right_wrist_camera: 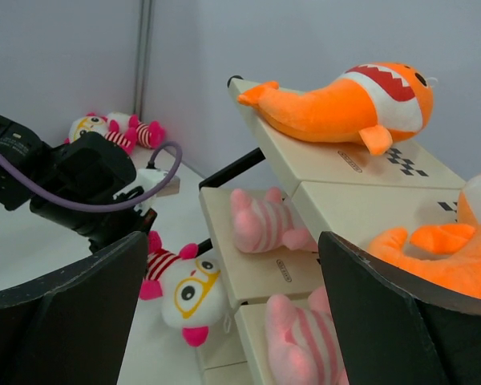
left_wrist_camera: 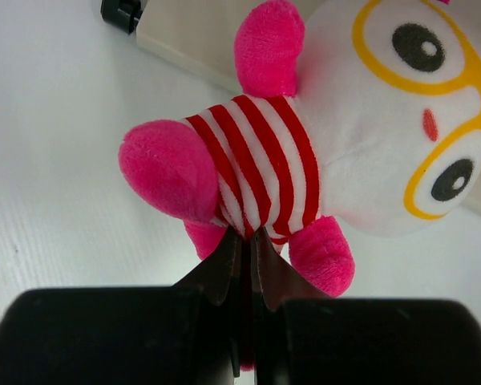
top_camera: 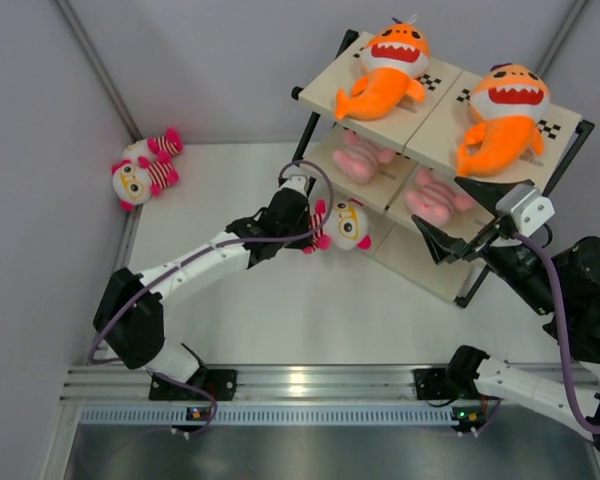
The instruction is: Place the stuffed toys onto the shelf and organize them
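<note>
My left gripper (top_camera: 315, 222) is shut on a white-faced doll (top_camera: 345, 224) with a red-and-white striped body; it pinches the body (left_wrist_camera: 260, 180) and holds the doll at the left end of the shelf's bottom board (top_camera: 420, 265). The doll also shows in the right wrist view (right_wrist_camera: 184, 293). Two orange sharks (top_camera: 385, 70) (top_camera: 505, 115) lie on the shelf's top boards. Two pale pink dolls (top_camera: 360, 158) (top_camera: 430, 195) lie on the middle boards. Two more striped dolls lie at the table's far left. My right gripper (top_camera: 460, 215) is open and empty, in front of the shelf's right half.
Grey walls and a metal post (top_camera: 95, 65) bound the table at the back left. The shelf's black frame leg (top_camera: 315, 125) stands just behind the left gripper. A metal rail (top_camera: 300, 385) runs along the near edge.
</note>
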Tool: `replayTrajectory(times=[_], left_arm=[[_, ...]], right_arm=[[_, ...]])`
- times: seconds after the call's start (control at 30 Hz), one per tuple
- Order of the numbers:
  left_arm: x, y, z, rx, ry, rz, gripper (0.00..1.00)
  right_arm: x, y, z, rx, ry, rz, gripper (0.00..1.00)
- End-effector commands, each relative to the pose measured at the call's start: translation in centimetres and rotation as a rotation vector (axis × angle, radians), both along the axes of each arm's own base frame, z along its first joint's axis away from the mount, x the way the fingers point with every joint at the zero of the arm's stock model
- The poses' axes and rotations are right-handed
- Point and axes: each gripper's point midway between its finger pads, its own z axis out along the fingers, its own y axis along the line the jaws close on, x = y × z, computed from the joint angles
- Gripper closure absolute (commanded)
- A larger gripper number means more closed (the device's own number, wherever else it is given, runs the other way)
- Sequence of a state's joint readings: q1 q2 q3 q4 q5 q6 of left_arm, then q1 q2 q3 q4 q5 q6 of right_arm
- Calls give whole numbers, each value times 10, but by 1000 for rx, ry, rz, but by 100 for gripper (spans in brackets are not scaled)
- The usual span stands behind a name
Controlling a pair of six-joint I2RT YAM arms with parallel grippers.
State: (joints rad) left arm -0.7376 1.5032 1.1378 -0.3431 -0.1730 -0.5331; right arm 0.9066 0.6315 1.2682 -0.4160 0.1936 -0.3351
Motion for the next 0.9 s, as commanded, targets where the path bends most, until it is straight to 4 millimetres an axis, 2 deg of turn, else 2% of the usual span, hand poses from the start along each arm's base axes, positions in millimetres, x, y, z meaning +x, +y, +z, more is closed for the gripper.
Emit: replayTrajectory(times=[0.0, 0.1, 0.13, 0.17, 0.37, 0.47, 0.57, 0.63, 0.7, 0.73, 0.77, 0.87], left_arm=[[37, -23, 26, -155, -64, 166, 100], [47, -32, 32, -225, -41, 234, 100], [50, -35, 23, -226, -20, 248, 100], [52, -41, 29, -260, -11, 253, 100], [66, -59, 10, -291, 59, 268, 100], [74, -61, -2, -268, 72, 259, 100], [74, -60, -13, -252, 90, 250, 100], [75, -69, -11, -290, 93, 191, 99], [75, -77, -11, -315, 89, 100, 93], [71, -86, -8, -348, 106, 42, 87], [74, -86, -4, -359, 102, 37, 77], [72, -91, -1, -363, 103, -8, 69]], right_arm=[[0, -7, 9, 65, -9, -24, 12], [0, -8, 10, 79, -7, -26, 12], [0, -8, 10, 83, -4, -25, 12], [0, -8, 10, 85, -2, -29, 12], [5, -6, 3, 70, 11, -43, 13], [6, -6, 3, 69, 13, -46, 13], [6, -7, 4, 71, 12, -48, 13], [5, -8, 4, 71, 12, -46, 13], [4, -10, 4, 69, 12, -51, 13], [4, -9, 4, 69, 12, -50, 13], [4, -9, 3, 65, 17, -48, 13], [3, -5, 1, 61, 27, -31, 13]])
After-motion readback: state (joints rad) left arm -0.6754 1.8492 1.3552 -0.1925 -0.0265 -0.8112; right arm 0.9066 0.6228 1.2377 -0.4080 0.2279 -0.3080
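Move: The place for the held striped doll, the left half of the shelf's bottom tier, is about 12 cm ahead of the left hand, 12 to its right and 9 below. Above it, the nearer pink toy on the middle tier is roughly 15 cm ahead of the hand, 11 right and 7 higher; the other pink toy is 6 ahead, 27 right and equally high. From the waiting right hand, the place is some 27 cm ahead, 13 left and 41 below. Carry the doll with the left gripper forward and right about 9 cm, head first in under the middle tier, sinking some 3 cm to the left half of the bottom tier. Turn the hand counter-clockwise and ease partly back, letting its left side dip about 15 degrees and the fingers tip down a little; at the end start opening them around the doll's leg, to about a quarter. ##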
